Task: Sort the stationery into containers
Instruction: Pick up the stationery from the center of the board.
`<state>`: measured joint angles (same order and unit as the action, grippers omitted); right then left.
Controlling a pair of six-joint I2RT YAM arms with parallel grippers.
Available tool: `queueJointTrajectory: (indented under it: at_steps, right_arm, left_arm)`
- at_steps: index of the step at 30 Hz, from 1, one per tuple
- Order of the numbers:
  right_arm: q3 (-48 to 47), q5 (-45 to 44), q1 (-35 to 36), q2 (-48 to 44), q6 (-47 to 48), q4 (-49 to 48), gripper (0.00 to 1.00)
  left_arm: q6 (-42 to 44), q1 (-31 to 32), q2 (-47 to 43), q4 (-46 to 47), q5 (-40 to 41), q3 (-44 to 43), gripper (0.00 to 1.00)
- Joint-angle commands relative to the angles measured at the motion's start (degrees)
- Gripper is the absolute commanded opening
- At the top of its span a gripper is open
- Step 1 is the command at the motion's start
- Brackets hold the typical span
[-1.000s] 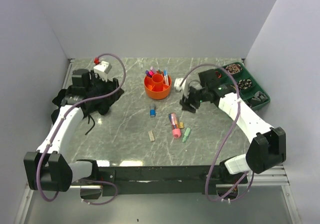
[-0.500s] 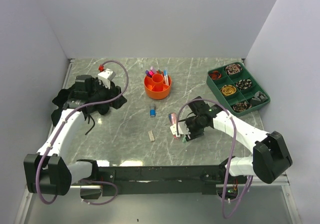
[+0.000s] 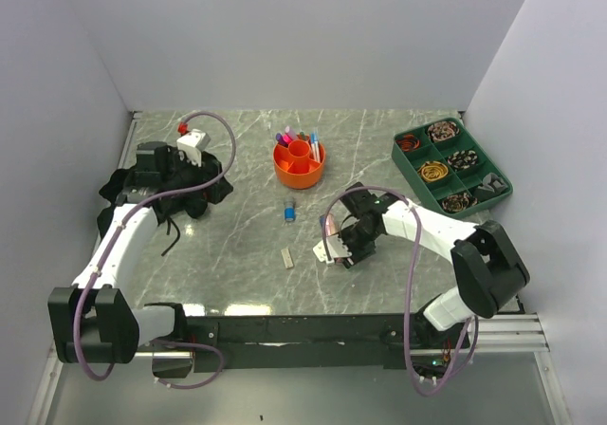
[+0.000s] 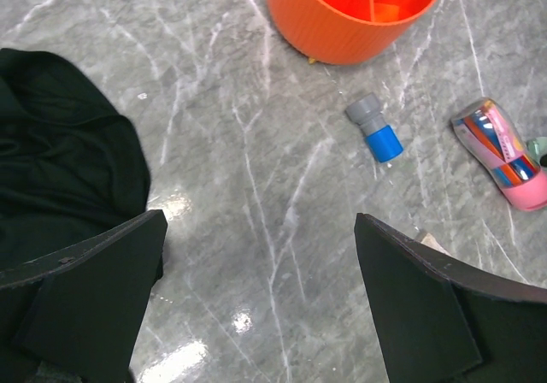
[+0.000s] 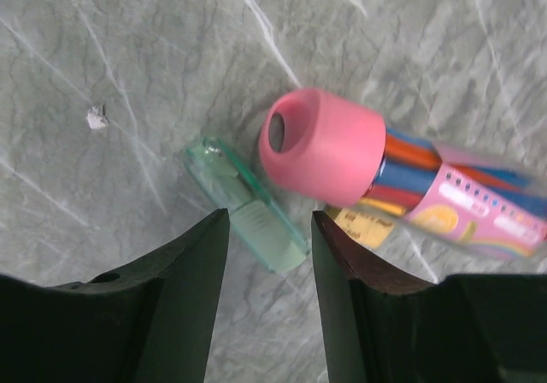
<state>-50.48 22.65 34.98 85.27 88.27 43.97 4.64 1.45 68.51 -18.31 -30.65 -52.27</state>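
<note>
The round orange holder (image 3: 299,162) stands at the back centre with several pens upright in it; its wall shows in the left wrist view (image 4: 355,15). A small blue-and-grey marker (image 3: 289,212) (image 4: 376,131) and a beige eraser (image 3: 287,258) lie in front of it. A pink-capped pack of coloured pens (image 5: 385,165) (image 4: 502,152), a pale green eraser (image 5: 248,203) and a small yellow piece (image 5: 367,226) lie together. My right gripper (image 3: 346,252) (image 5: 269,263) is open, low over the table, with the green eraser's near end between its fingertips. My left gripper (image 3: 211,184) (image 4: 261,315) is open and empty above bare table beside the black cloth.
A black cloth bundle (image 3: 142,193) (image 4: 60,178) lies at the left. A dark green multi-compartment tray (image 3: 453,164) with small items stands at the back right. A white crumb (image 5: 97,118) lies on the marble. Grey walls close in the table on three sides.
My right arm has swung from beside the orange holder forward and down to the pink pen pack and green eraser. My left arm has only shifted slightly.
</note>
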Motion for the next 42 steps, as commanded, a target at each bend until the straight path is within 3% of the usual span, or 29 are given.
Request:
queueJointTrajectory:
  at_steps: [1,11,21,29,36,39,42]
  right_arm:
    - [-3.0,1.4,2.0,1.8,3.6,2.4,0.51]
    - [-1.6,-1.0,5.5,4.2,3.9,4.5,0.45]
    - [0.0,-3.7,5.5,6.4,3.0,3.1,0.44]
    - [-0.6,-4.8,5.5,8.8,0.9,4.7,0.38]
    - [-3.5,-4.1,5.4,7.7,-0.7,8.9,0.14]
    - [-9.3,-1.6,5.0,5.7,-2.0,15.6,0.06]
    - [-21.6,3.5,4.3,6.3,-4.7,25.8,0.0]
  left_arm:
    - [-0.4,-1.2,-0.3,0.6,0.3,-2.0,0.99]
    - [-0.5,-1.3,-0.7,0.6,0.6,-1.9,0.99]
    - [-1.0,-3.2,-0.7,0.6,0.3,-2.5,0.99]
    - [-1.2,-3.4,0.0,0.9,0.2,-3.3,0.99]
    - [-1.7,-3.4,0.4,1.3,-0.1,-3.9,1.0]
    - [-1.7,-3.4,0.7,1.3,-0.3,-4.5,0.99]
    - [-2.0,-3.4,1.4,1.4,-1.1,-5.3,0.99]
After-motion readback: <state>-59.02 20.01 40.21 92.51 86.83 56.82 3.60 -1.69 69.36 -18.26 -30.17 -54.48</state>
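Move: The small green case lies just under the right hand, about 3 cm back and 3 cm below, with no sideways offset. Of its neighbours, a little yellow block sits about 1 cm ahead of the hand and 2 cm left. The pink bottle's middle is 1 cm ahead and 5 cm left, and the pale eraser is 4 cm back and 15 cm left. From the left hand the green case is some 32 cm right, 15 cm back and 18 cm below. The green case is what the right hand comes down on: it eases back and down about 2.5 cm each way, tipping some 10 degrees, while its part-open fingers narrow and then pinch the case. With that grip it rises roughly 2.5 cm. The empty left hand, wide open, drifts about 2 cm left. ##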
